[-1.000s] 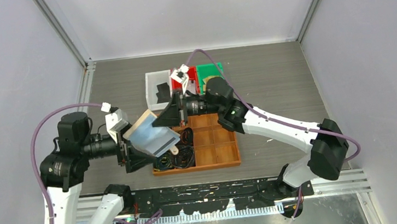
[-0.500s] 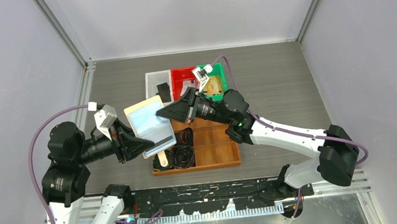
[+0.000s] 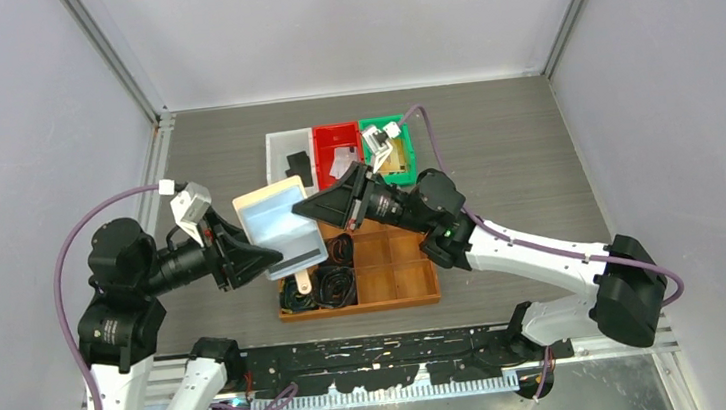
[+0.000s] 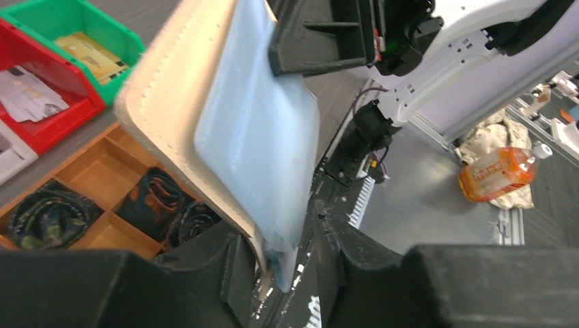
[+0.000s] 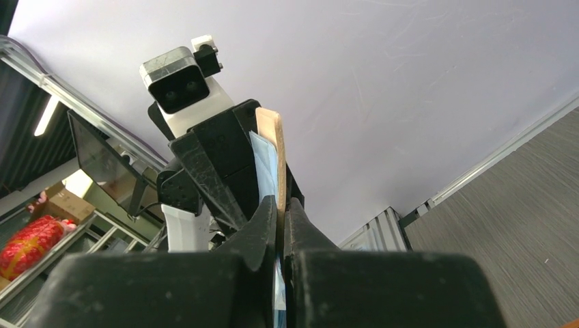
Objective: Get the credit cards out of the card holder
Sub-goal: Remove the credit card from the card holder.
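The card holder (image 3: 279,225), tan outside with pale blue pockets, hangs open in the air above the wooden tray, between both grippers. My right gripper (image 3: 305,209) is shut on its right edge; in the right wrist view the tan edge (image 5: 273,143) runs between the jaws of that gripper (image 5: 281,208). My left gripper (image 3: 266,261) sits at the holder's lower edge. In the left wrist view the cover (image 4: 164,89) and blue pockets (image 4: 252,130) dip between the jaws of the left gripper (image 4: 280,229), with a gap on the right side. Credit cards lie in the green bin (image 3: 395,159), the red bin (image 3: 340,162) and the white bin (image 3: 299,166).
A wooden divided tray (image 3: 390,268) lies under the holder, with dark coiled belts (image 3: 337,286) in its left compartments. White (image 3: 279,153), red (image 3: 322,139) and green (image 3: 405,141) bins stand in a row behind it. Grey walls close in the table.
The holder rose and turned its blue inside more toward the top camera. The left gripper rose a little and the right wrist shifted right. The left jaws narrowed round the holder's lower edge.
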Tool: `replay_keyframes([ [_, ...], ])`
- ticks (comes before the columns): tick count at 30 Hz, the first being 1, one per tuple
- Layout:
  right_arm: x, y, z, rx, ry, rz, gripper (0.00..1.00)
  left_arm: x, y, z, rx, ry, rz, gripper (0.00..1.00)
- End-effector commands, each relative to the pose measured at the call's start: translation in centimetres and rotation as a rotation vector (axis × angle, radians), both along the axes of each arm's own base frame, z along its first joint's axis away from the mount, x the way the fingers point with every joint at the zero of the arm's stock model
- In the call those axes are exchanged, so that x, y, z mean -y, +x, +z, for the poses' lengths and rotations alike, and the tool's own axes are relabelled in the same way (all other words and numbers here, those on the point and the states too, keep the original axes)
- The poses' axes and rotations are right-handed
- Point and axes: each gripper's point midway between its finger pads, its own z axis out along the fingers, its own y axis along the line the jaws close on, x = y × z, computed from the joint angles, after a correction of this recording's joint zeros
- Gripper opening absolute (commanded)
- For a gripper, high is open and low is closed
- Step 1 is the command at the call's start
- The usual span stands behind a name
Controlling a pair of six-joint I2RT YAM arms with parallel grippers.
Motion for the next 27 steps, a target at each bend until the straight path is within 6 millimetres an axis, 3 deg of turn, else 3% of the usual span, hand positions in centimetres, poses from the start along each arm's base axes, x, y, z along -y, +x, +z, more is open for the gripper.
replay_keyframes([
  [1, 1.0, -1.6, 2.9, 0.078, 0.08, 0.015, 0.01, -0.5, 1.8, 1.8, 0.088, -0.008, 0.091, 0.29],
  [4, 1.0, -2.0, 2.3, 0.075, 0.067, 0.032, 0.02, -0.8, 2.1, 1.6, 0.092, 0.001, 0.118, 0.17],
  [6, 0.9, -2.5, 2.1, 0.077, 0.059, 0.063, 0.1, -0.7, 1.9, 1.4, 0.096, 0.009, 0.102, 0.13],
  [10, 0.5, -4.8, 2.1, 0.163, 0.013, 0.188, 0.46, -0.3, 0.9, 0.7, 0.077, 0.027, 0.023, 0.1],
  [12, 0.3, -5.6, 2.1, 0.223, -0.049, 0.231, 0.53, 0.0, 0.2, 0.4, 0.066, 0.04, -0.028, 0.1],
  [18, 0.1, -7.1, 0.3, 0.356, -0.196, 0.333, 0.58, 0.2, -0.8, 0.0, -0.001, 0.064, -0.101, 0.1],
  [20, 0.3, -7.2, -1.2, 0.384, -0.285, 0.349, 0.58, 0.3, -1.1, -0.1, -0.03, 0.068, -0.13, 0.1],
  [27, 1.4, -5.0, -5.8, 0.587, -0.639, 0.283, 0.55, 0.1, -1.4, -1.3, -0.067, 0.113, -0.166, 0.11],
])
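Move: Between the two hands, the card holder is pinched by the right fingers near its outer right edge. Its middle lies about 2 cm back, 3 cm left and slightly below the right hand. From the left hand, whose open fingers straddle its near-left edge, the middle is some 4 cm ahead, 1 cm right and slightly above. From the left hand, the wooden organizer's middle lies roughly 7 cm ahead, 11 cm right and 34 cm down. Closing on the near-left edge of the card holder, the left fingers pinch it after nudging about 1 cm forward, then ease back and some 2 cm down while keeping their grip. The right fingers then open to about half, let go, and travel about 5 cm back, then 3 cm down along the holder's right side, wrist rolling and tipping down some 35 degrees, ending open around the holder. ##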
